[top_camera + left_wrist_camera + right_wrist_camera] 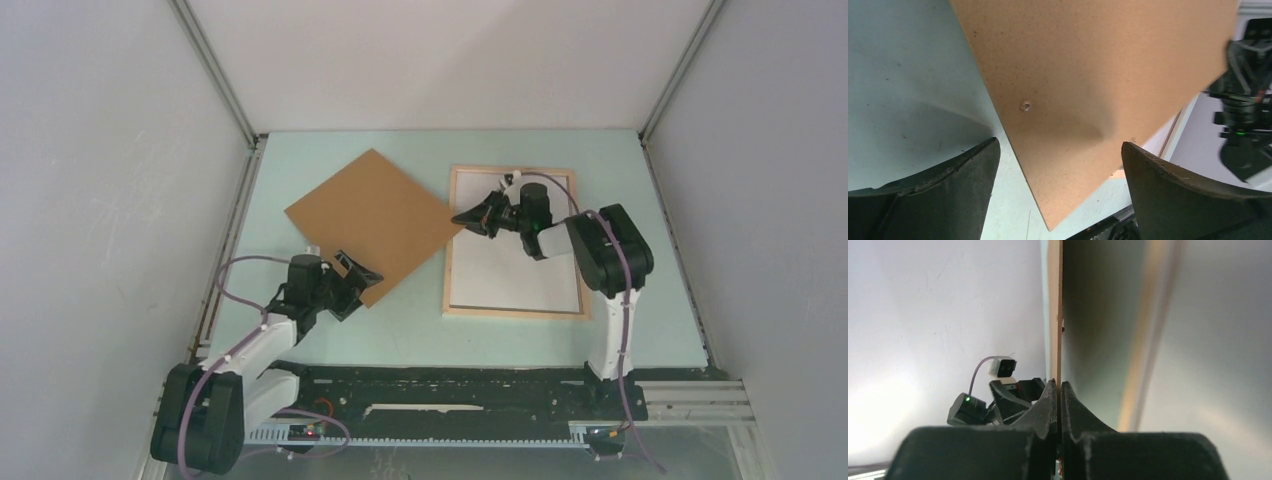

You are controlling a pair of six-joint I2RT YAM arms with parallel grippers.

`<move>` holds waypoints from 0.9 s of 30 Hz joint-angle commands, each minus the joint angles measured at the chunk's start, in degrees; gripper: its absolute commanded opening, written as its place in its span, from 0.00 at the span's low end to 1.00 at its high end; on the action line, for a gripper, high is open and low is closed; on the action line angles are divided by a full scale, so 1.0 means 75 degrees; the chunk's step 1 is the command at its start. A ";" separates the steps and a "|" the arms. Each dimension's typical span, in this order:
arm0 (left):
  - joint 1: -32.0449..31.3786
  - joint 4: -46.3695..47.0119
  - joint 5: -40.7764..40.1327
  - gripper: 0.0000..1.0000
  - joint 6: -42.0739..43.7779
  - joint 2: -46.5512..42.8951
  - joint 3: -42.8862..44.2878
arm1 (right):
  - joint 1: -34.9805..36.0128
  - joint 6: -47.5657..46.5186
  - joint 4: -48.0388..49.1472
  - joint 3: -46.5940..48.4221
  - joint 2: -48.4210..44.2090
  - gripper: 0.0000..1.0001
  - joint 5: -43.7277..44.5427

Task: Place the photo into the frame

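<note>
The frame [450, 240], thin light wood, lies flat right of centre. A white sheet [515, 275] fills it, apparently the photo with its plain side up; no print shows. A brown backing board [370, 220] sits skewed to the frame's left, its right corner over the frame's left rail. My right gripper [462, 217] is shut on that corner. In the right wrist view the board [1059, 330] shows edge-on between the closed jaws of the right gripper [1059, 386]. My left gripper [352, 283] stands open at the board's near corner [1063, 200], its fingers [973, 170] either side without touching.
Grey enclosure walls [120, 200] close in the pale green table [640, 300] on left, right and back. A black rail [450, 385] with the arm bases runs along the near edge. The right arm [1243, 115] shows at the far right of the left wrist view.
</note>
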 commanded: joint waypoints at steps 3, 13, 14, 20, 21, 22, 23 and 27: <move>-0.0044 -0.0716 0.0100 1.00 0.1137 -0.0849 0.0387 | 0.0047 -0.2088 -0.2717 0.0445 -0.2703 0.00 0.0079; -0.0041 -0.2026 -0.0403 1.00 0.1947 -0.2182 0.0958 | -0.1149 -0.3839 -0.7142 0.1549 -0.6079 0.00 -0.0262; -0.0041 -0.2108 -0.0411 1.00 0.1995 -0.2281 0.0986 | -0.1298 -0.4084 -0.7572 0.1727 -0.6329 0.00 -0.0247; -0.0041 -0.2557 -0.0360 1.00 0.2303 -0.2649 0.1162 | -0.2582 -0.5331 -1.0194 0.3218 -0.7391 0.00 -0.0080; -0.0041 -0.2595 -0.0342 1.00 0.2351 -0.2685 0.1186 | -0.2722 -0.5664 -1.0738 0.3540 -0.7450 0.00 0.0023; -0.0041 -0.2621 -0.0312 1.00 0.2376 -0.2732 0.1210 | -0.2791 -0.6062 -1.1399 0.3887 -0.7498 0.00 0.0258; -0.0044 -0.2634 -0.0291 1.00 0.2401 -0.2764 0.1229 | -0.2795 -0.6472 -1.1968 0.4214 -0.7547 0.00 0.0666; -0.0041 -0.2646 -0.0182 1.00 0.2467 -0.2856 0.1309 | -0.2796 -0.7361 -1.3170 0.4887 -0.7974 0.00 0.2019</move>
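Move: Inside its grip, the right hand already holds the brown board by its right corner; the board's middle is some 17 cm to the left, 3 cm lower. The frame's middle lies about 12 cm to its right, 4 cm back and 4 cm below, with the photo face down inside it. From the open left hand the frame is some 12 cm ahead, 31 cm right and 3 cm lower. Hoisting the board by its pinched right corner, the right hand rises fast, about 33 cm, first nearly straight up, then also swinging some 18 cm right and drawing back a little to carry it over the frame. The wrist tips upward and rolls left side down, with the fingers kept shut. The left hand, still open, backs away by lifting about 5 cm. ##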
